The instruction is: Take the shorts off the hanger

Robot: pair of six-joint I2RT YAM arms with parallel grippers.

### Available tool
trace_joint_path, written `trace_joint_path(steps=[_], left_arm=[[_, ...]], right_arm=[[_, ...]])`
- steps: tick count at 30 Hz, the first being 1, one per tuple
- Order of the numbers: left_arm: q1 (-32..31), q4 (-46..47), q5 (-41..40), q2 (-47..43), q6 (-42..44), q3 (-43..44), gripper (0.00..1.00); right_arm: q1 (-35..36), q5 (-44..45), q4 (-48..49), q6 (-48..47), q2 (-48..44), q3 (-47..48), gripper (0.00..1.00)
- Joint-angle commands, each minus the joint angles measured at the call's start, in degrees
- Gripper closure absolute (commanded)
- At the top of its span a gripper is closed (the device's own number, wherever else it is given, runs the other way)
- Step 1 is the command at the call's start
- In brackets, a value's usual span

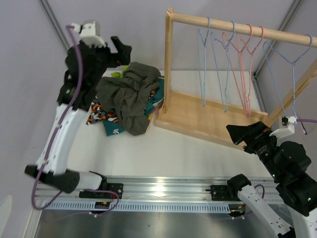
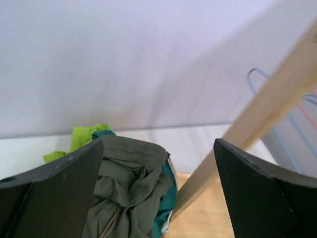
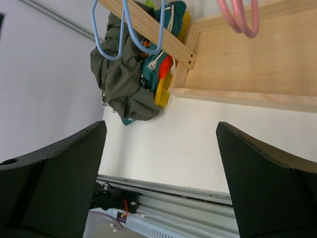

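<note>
The shorts lie in a heap on the table, left of the wooden rack. An olive-grey pair is on top, with a camouflage pair, a teal pair and a bit of lime green showing under it. My left gripper hangs open above the heap's far edge, holding nothing. In its wrist view, the left gripper frames the olive-grey pair and the teal pair. My right gripper is open and empty near the rack's front right corner. The hangers on the rod carry nothing.
The rack's upright post stands right beside the heap. Blue hangers and pink hangers dangle from the top rod. A metal rail runs along the near edge. From the right wrist, the right gripper faces bare table.
</note>
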Motion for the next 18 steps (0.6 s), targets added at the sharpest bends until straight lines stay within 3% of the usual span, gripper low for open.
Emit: trace_joint_path(steps=[1,2,3,6,8,12,18], left_arm=[[0.2,-4.2,1.09,-12.19,1.6,-10.91,0.01],[0.11,-2.27,1.44,-19.88,1.78,-14.25,0.01],[0.02,-1.39,1.44,-23.96,1.61,-25.68,0.01],[-0.07,0.65,0.92,-39.43,0.64,-42.17,0.01],[-0.07,0.39,1.44,-49.77,0.64,-49.22,0.01],[-0.07,-3.03,0.48,-62.72,1.25,-56.81,0.01],[-0.07,-8.23,-4.71,-72.85,2.31,-63.84,0.01]], right_arm=[[0.15,3.65,-1.36,-5.83,-1.46,1.88,0.0],[0.06,4.18,-1.54,-7.58,-3.03,1.45,0.01],[0.06,4.62,-1.37,-8.56,-4.0,-0.04,0.01],[-0.03,3.14,0.56,-10.84,-9.44,-4.25,0.01],[-0.29,1.73,2.66,-11.03,-14.7,-6.81,0.01],[-1.08,1.97,2.86,-11.64,-22.44,-12.35,0.01],[-3.45,2.25,4.78,-12.69,-21.59,-13.32,0.01]])
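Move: The dropped grey shorts lie on the pile roughly 40 cm below the left hand, about 6 cm ahead and 4 cm to its left. The camo shorts peek out about 10 cm to the left of the grey ones and some 5 cm nearer the base; the rack's left post stands about 15 cm to the left hand's right and 4 cm ahead. From the right hand the grey shorts are some 34 cm ahead, 43 cm left and 29 cm down. Empty and touching nothing, the left hand heads home, drawing back about 24 cm while, after a slight rise, it sinks some 15 cm; it also drifts left, away from the rack post, with its fingers open and pointing forward throughout. The open right hand eases about 4 cm each back, down and right, its fingertips tipping up roughly 10 degrees. ##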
